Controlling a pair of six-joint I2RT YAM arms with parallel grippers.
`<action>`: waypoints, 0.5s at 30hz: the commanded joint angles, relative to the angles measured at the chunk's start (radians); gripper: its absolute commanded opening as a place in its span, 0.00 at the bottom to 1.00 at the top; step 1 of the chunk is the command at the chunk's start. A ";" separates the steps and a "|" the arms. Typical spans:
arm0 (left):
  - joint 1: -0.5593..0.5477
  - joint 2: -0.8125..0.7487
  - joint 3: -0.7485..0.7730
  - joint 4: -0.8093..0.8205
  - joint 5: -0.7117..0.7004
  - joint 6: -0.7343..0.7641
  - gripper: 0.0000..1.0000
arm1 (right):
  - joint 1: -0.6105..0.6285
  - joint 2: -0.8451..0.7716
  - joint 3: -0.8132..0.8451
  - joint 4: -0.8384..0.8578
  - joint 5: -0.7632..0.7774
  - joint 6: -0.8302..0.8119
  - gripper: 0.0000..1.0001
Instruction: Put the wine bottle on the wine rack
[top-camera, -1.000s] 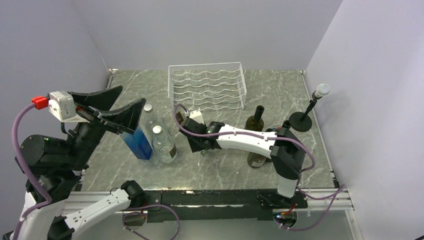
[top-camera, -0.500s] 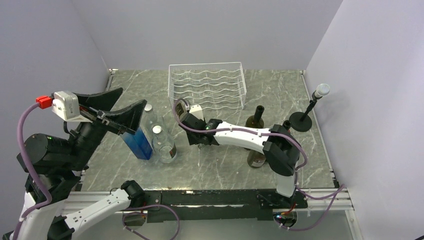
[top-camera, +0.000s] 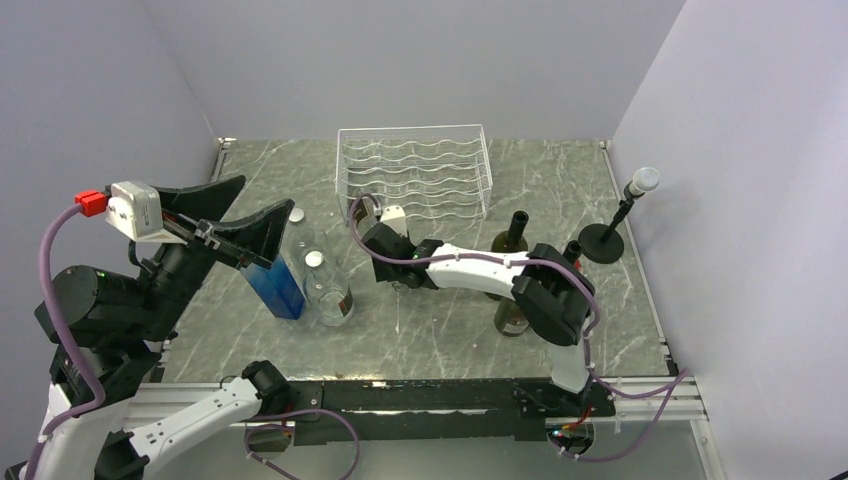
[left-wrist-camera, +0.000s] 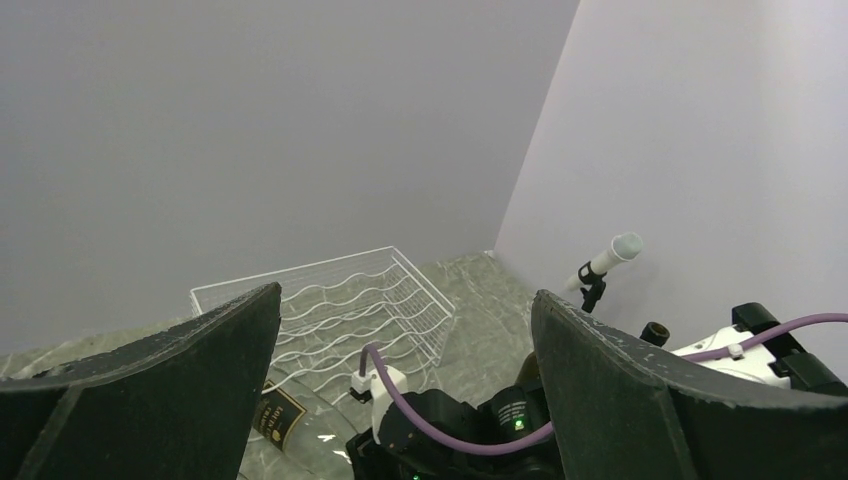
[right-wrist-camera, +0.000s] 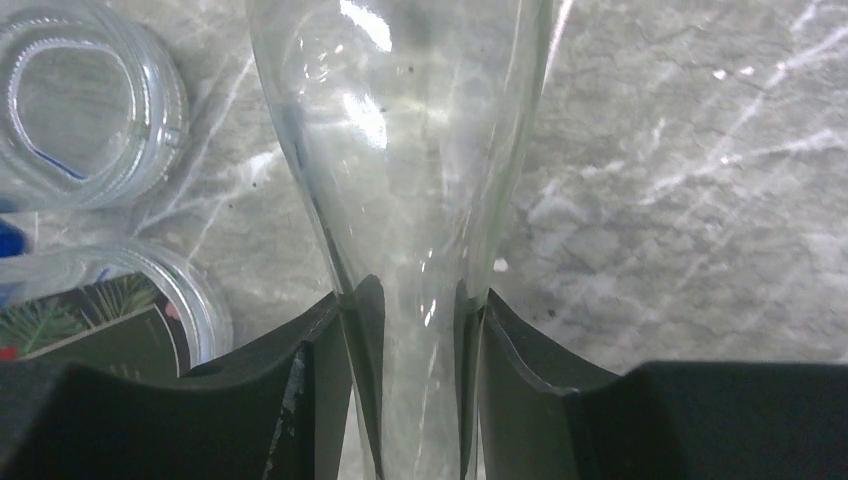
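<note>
The wine bottle (right-wrist-camera: 400, 150) is clear glass with a black label (left-wrist-camera: 281, 414). My right gripper (right-wrist-camera: 418, 300) is shut on its thin neck, and its wider body reaches out past the fingertips above the marble table. In the top view that gripper (top-camera: 384, 250) hovers just in front of the white wire wine rack (top-camera: 415, 170), where the clear glass hardly shows. The wine rack (left-wrist-camera: 330, 300) stands at the back with nothing in it. My left gripper (top-camera: 265, 190) is raised at the left, open, with nothing between its fingers.
Two clear bottles (top-camera: 325, 290) (top-camera: 298, 235) and a blue bottle (top-camera: 278, 285) stand left of the right gripper. Two dark wine bottles (top-camera: 513, 240) (top-camera: 513, 318) stand beside the right arm. A small microphone stand (top-camera: 612, 235) is at the right edge.
My right gripper has carried the clear bottle back and a little left, closer to the rack's front. The left arm has barely shifted.
</note>
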 joint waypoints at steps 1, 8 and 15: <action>0.001 -0.006 -0.002 0.012 -0.016 -0.001 0.99 | 0.001 0.008 0.050 0.392 0.080 -0.030 0.00; 0.002 0.023 0.026 -0.028 -0.011 -0.014 0.99 | -0.001 0.084 0.081 0.501 0.147 0.030 0.00; 0.001 0.031 0.022 -0.028 -0.004 -0.034 0.99 | -0.024 0.131 0.083 0.638 0.169 0.063 0.00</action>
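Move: The right hand already grips the clear bottle by its neck, with the base pointing out and slightly left at the wine rack. The rack's middle is about 20 cm ahead, 4 cm right and a few cm lower; its left end is some 19 cm ahead and 8 cm left. The capped clear bottle stands roughly level with the hand, 12 cm to its left. From the idle left hand the rack is about 33 cm ahead, 18 cm right and 47 cm below. Keeping its pinch on the bottle's neck, the right hand feeds the base end into the left part of the rack, going forward and left in about equal parts, some 5 cm over the table. It also sinks about 2.5 cm, mostly early on, while the wrist tips up and rolls its left side higher, by about 10 degrees in all. ##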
